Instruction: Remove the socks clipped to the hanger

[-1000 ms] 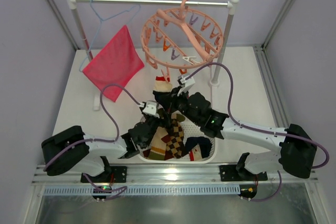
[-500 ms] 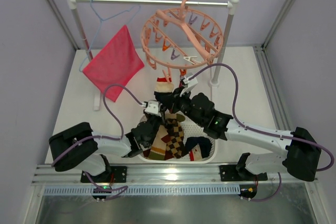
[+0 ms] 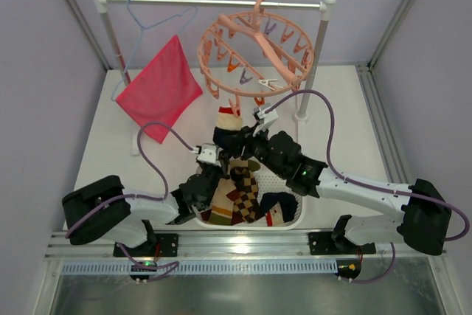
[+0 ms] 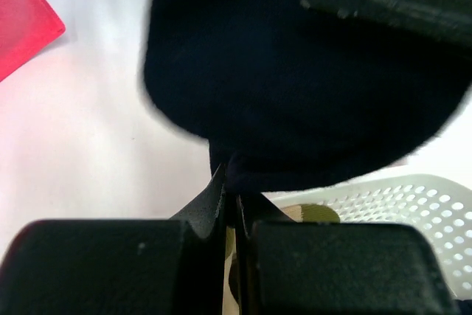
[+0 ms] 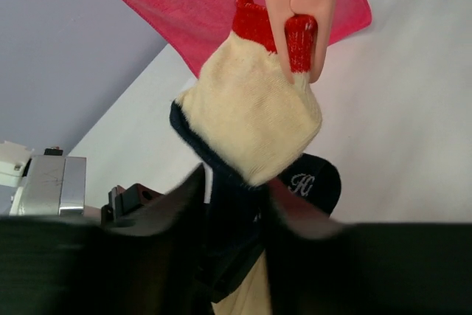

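Note:
The salmon-pink ring hanger (image 3: pixel 310 55) hangs from the rail by its hook. One of its clips (image 5: pixel 299 20) grips a sock (image 3: pixel 228 119) by its red cuff; the sock (image 5: pixel 251 119) is cream above and navy below. My left gripper (image 3: pixel 223 156) reaches up from the basket. In the left wrist view the left gripper (image 4: pixel 230 178) is shut on the sock's navy lower end (image 4: pixel 295 86). My right gripper (image 3: pixel 243 144) is just right of the sock. In its wrist view the right gripper (image 5: pixel 237 182) has parted, blurred fingers either side of the navy part.
A white perforated basket (image 3: pixel 296 215) between the arm bases holds several socks, an argyle one (image 3: pixel 240 195) among them. A pink-red cloth (image 3: pixel 160 88) hangs from a light-blue wire hanger (image 3: pixel 151 20) on the same rail (image 3: pixel 214 1). The rack's right post (image 3: pixel 313 64) stands behind my right arm.
The left gripper has closed on the sock's navy end. The right gripper, shut on the sock before, has just spread its fingers. The sock stays clipped.

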`<state>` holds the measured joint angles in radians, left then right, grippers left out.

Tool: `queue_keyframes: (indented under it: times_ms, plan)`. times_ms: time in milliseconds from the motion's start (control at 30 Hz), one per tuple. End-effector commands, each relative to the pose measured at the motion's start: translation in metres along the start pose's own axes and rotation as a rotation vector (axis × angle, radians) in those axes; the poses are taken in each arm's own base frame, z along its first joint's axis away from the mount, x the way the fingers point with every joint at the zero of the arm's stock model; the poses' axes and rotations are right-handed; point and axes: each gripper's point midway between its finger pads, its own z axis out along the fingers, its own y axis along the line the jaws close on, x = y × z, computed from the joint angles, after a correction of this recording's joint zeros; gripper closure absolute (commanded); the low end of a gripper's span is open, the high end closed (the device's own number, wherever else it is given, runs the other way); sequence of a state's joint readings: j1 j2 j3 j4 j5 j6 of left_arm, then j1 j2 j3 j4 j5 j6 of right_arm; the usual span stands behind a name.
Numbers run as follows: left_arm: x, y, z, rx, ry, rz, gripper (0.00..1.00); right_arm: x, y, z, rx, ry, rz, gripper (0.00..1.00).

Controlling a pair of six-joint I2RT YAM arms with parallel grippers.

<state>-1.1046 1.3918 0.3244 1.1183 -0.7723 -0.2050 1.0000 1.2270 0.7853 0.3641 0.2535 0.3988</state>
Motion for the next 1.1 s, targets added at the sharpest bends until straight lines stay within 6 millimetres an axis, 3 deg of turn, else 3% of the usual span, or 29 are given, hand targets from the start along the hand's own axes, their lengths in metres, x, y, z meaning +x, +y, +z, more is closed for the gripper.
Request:
queue_keyframes:
  times_ms: [0,33,67,167,333,500,600,633,700,933,1067]
  plan:
    - [-0.021,0.003,-0.003,-0.02,-0.061,-0.083,0.99,-0.015,0.002,-0.005,0.01,-0.041,0.003,0.53]
    - [-0.02,0.003,-0.003,-0.019,-0.057,-0.083,1.0,-0.015,0.001,-0.006,0.012,-0.039,-0.001,0.32]
    - [-0.02,0.003,-0.004,-0.02,-0.051,-0.084,1.0,-0.017,0.0,-0.008,0.016,-0.039,-0.011,0.24]
    - [-0.018,0.005,-0.006,-0.025,-0.033,-0.073,1.0,-0.019,-0.001,-0.019,0.014,-0.028,-0.035,0.17]
    - [-0.02,0.008,-0.015,-0.02,-0.007,-0.084,1.0,-0.032,-0.014,-0.044,0.06,-0.035,-0.077,0.14]
    - [-0.029,0.004,-0.023,0.01,0.013,-0.091,1.0,-0.044,-0.017,-0.055,0.071,-0.082,-0.087,0.14]
    - [-0.031,-0.002,-0.029,0.053,0.045,-0.094,1.0,-0.047,-0.011,-0.046,0.059,-0.064,-0.111,0.14]
    - [-0.032,-0.004,-0.031,0.06,0.051,-0.098,1.0,-0.058,-0.006,-0.044,0.055,-0.079,-0.12,0.14]
    - [-0.03,-0.003,-0.036,0.064,0.065,-0.094,1.0,-0.052,-0.007,-0.033,0.072,-0.039,-0.15,0.14]
    - [-0.024,-0.001,-0.043,0.078,0.095,-0.098,0.99,-0.087,0.006,-0.012,0.1,-0.07,-0.217,0.14]
    - [-0.026,-0.004,-0.044,0.091,0.095,-0.108,1.0,-0.101,0.0,-0.005,0.169,-0.073,-0.259,0.14]
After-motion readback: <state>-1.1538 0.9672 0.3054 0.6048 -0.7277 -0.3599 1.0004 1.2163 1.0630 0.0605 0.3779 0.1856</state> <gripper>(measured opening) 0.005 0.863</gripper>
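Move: The red-and-cream cuff of the sock, still in its pink clip, is about 5 cm ahead of the right hand, 1 cm to its right and 8 cm above; the orange clip is some 9 cm ahead, 8 cm right and 10 cm up. The left hand already pinches the navy foot; from it the cuff is roughly 8 cm ahead, 4 cm right and 14 cm up, and the basket's middle 11 cm back, 8 cm right and 13 cm down. The right hand spreads its fingers wide and comes off the navy part of the sock, backing about 5 cm to the right and some 4 cm up, then swings forward and partly back left while rising further, its nose tipping up a little and its left side dipping, so that the open jaws face the cuff under the pink clip. Meanwhile the left hand keeps its closed pinch on the sock's foot and draws it back about 4 cm and slightly left, away from the clip, rising some 3 cm and then easing down again by about 1 cm. ##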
